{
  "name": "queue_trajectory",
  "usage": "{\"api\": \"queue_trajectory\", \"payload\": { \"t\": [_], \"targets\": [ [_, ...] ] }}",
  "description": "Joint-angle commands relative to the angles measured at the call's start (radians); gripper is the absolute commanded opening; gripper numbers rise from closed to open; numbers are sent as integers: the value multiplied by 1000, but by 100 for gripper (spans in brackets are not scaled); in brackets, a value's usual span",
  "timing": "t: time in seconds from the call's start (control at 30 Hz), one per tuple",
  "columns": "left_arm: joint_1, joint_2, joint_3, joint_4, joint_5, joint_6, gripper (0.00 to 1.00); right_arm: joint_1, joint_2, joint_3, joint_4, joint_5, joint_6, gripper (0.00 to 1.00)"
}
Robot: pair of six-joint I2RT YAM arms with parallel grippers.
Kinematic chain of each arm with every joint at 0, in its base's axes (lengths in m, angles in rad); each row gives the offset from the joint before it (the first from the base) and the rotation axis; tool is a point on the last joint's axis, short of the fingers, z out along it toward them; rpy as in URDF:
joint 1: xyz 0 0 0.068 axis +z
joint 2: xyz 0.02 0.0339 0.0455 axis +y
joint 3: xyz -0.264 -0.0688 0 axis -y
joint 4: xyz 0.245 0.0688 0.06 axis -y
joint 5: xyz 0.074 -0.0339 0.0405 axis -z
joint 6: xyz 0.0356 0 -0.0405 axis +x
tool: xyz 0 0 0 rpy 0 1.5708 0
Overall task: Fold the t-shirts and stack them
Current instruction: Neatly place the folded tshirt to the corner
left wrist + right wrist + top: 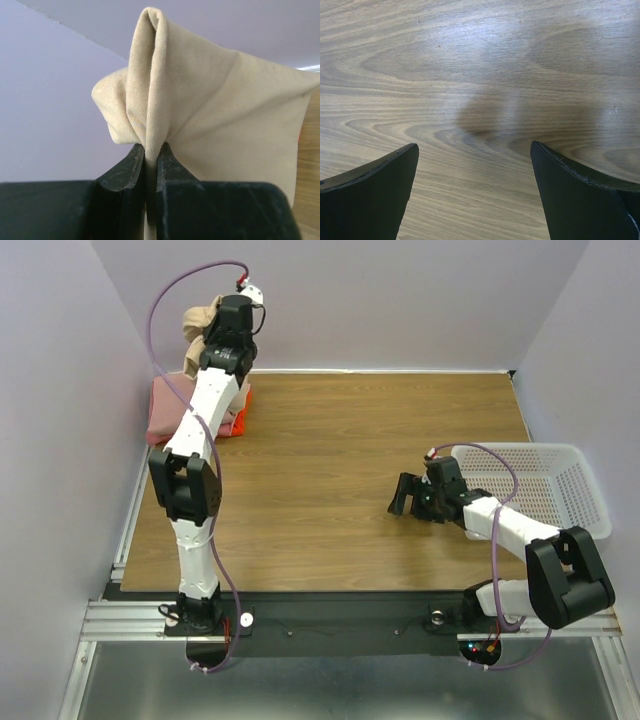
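Observation:
A tan t-shirt (210, 110) hangs bunched in the air at the back left, also seen as the tan t-shirt (198, 335) in the top view. My left gripper (152, 147) is shut on a fold of it, raised high by the back wall as the left gripper (222, 340). Below it a salmon-pink t-shirt (168, 410) lies folded over an orange-red one (241, 415), partly hidden by the left arm. My right gripper (408, 496) stands open low over bare wood; in the right wrist view the right gripper (475, 150) holds nothing.
A white mesh basket (575, 485) sits at the right edge of the wooden table (340, 460), beside the right arm. Walls close in on the left, back and right.

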Motion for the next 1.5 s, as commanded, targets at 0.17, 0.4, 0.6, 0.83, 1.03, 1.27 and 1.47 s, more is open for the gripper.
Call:
{"api": "queue_trajectory", "payload": {
  "t": [0.17, 0.4, 0.6, 0.83, 1.03, 1.27, 1.47],
  "targets": [
    [118, -105, 14, -27, 227, -73, 0, 3, 36, 21, 10, 24, -11, 100],
    [158, -9, 1, -18, 267, -50, 0, 3, 40, 26, 7, 62, -9, 100],
    [212, 85, 41, -2, 284, -61, 0, 3, 37, 32, 3, 83, -9, 100],
    [266, 157, 63, 47, 225, -76, 0, 3, 49, 42, -2, 97, -6, 100],
    [281, 199, 78, 45, 222, -90, 56, 3, 60, 49, -8, 111, -5, 100],
    [280, 191, 107, 41, 204, -136, 98, 3, 55, 59, -19, 103, -11, 100],
    [209, 101, 110, 35, 222, -247, 98, 3, 10, 53, -25, 82, 6, 100]
  ]
}}
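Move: The left hand holds the folded beige t-shirt by one end, high above the table. The t-shirt stack it is meant for has its middle roughly 10 cm to the left, 6 cm back and some 32 cm below. The table's far-left corner lies about 22 cm left and 2 cm farther out; the orange shirt's edge shows about 10 cm back and 2 cm right. From the idle right hand the stack is around 26 cm ahead and 48 cm left. Still pinching the beige t-shirt, the left hand swings about 14 cm left, first rising slightly, then sinking some 15 cm from the top of that arc and reaching about 5 cm forward to lay the cloth over the stack, tipping down roughly 10 degrees. There it opens wide, lets go, and begins easing back right and slightly up. ##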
